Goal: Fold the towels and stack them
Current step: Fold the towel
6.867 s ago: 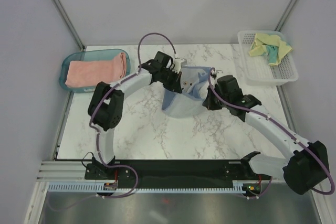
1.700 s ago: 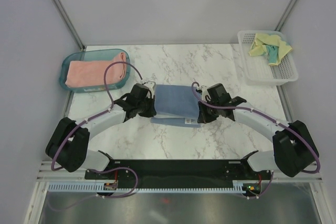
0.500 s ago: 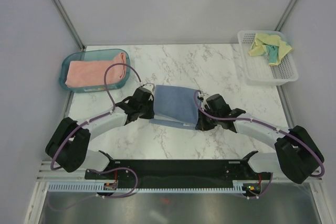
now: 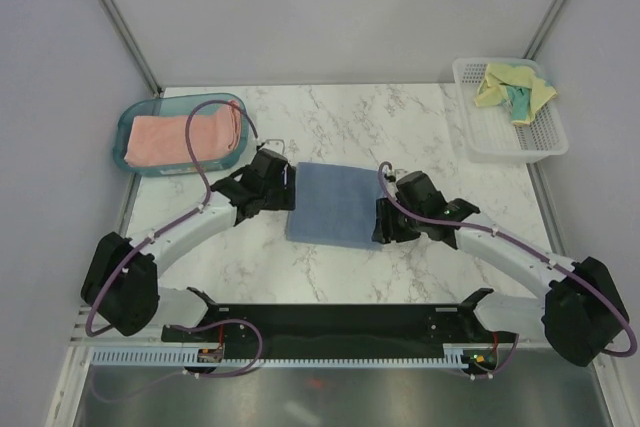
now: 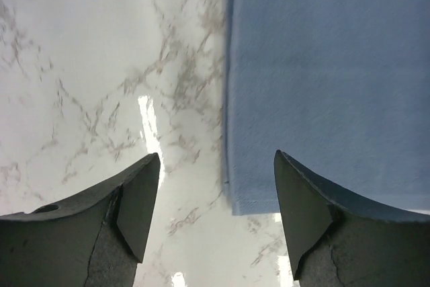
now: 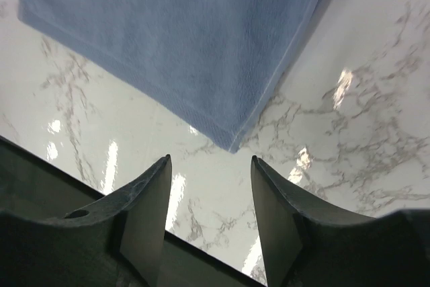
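Note:
A folded light blue towel [image 4: 335,203] lies flat on the marble table between my two arms. My left gripper [image 4: 283,179] hovers at its left edge, open and holding nothing. In the left wrist view the towel's [image 5: 329,72] corner lies just ahead of the spread left gripper [image 5: 216,159]. My right gripper [image 4: 384,223] is at the towel's near right corner, also open and empty. The right wrist view shows that towel [image 6: 181,38] corner just beyond the right gripper [image 6: 211,159]. A folded salmon-pink towel [image 4: 185,135] lies in the tray. A crumpled yellow-and-teal towel [image 4: 515,87] sits in the basket.
The teal plastic tray [image 4: 124,139] stands at the back left of the table. The white mesh basket [image 4: 500,142] is at the back right. Grey walls close in the table on the left, back and right.
Both grippers have opened and let go of the blue towel, which now lies flat and folded. Both arms have shifted slightly, the left one outward.

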Controlling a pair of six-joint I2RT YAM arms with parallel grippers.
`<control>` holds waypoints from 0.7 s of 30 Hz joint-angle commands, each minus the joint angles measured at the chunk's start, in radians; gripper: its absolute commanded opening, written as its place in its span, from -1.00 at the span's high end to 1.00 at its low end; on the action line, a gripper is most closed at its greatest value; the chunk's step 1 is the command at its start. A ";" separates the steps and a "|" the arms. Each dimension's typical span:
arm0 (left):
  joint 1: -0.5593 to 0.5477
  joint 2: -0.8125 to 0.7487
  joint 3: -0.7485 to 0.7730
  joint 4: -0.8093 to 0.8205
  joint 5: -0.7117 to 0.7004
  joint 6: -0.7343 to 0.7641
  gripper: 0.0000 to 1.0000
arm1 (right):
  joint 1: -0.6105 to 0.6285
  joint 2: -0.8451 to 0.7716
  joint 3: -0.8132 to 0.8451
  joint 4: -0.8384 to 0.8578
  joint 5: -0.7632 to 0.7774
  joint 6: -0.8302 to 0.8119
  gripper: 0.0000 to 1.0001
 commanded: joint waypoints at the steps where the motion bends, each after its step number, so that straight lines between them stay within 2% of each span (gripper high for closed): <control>1: 0.012 0.053 0.155 0.010 0.004 0.058 -0.51 | 0.000 -0.004 0.114 -0.039 0.129 0.026 -0.18; 3: 0.034 0.094 0.224 0.013 0.044 0.071 -0.46 | -0.026 0.060 0.167 -0.027 0.184 0.003 -0.10; 8: 0.095 0.301 0.367 0.027 0.172 0.146 -0.34 | -0.146 0.197 0.256 0.066 0.164 -0.036 0.05; 11: 0.141 0.414 0.453 0.027 0.233 0.174 -0.26 | -0.233 0.283 0.310 0.134 0.056 -0.079 0.01; 15: 0.203 0.533 0.539 0.040 0.423 0.213 -0.17 | -0.284 0.430 0.402 0.140 -0.066 -0.188 -0.02; 17: 0.215 0.570 0.582 0.039 0.460 0.249 0.02 | -0.316 0.470 0.434 0.139 -0.115 -0.209 0.07; 18: 0.216 0.603 0.593 0.040 0.515 0.261 0.08 | -0.326 0.507 0.445 0.139 -0.135 -0.214 0.20; 21: 0.216 0.642 0.625 0.040 0.532 0.282 0.23 | -0.347 0.545 0.479 0.126 -0.167 -0.221 0.35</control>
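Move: The blue towel lies folded flat. Its far-left corner is about 16 cm ahead of the left hand, 4 cm to its right and 6 cm below. Its far-right corner is some 21 cm ahead of the right hand, 2 cm to its right and 4 cm below. The teal bin with the pink towel stands around 25 cm ahead and 33 cm left of the left hand, the white basket roughly 41 cm ahead and 41 cm right of the right hand. Both empty hands leave the towel's near side and swing forward in a low arc towards its two far corners: the left hand goes some 14 cm out and a little right, rising about 5 cm first and then sinking to just above its corner, with a slight clockwise turn. The right hand travels about 17 cm out and slightly right, lifts a few centimetres and comes back down to its starting height, while both grippers narrow from wide to part-open without gripping anything yet. ##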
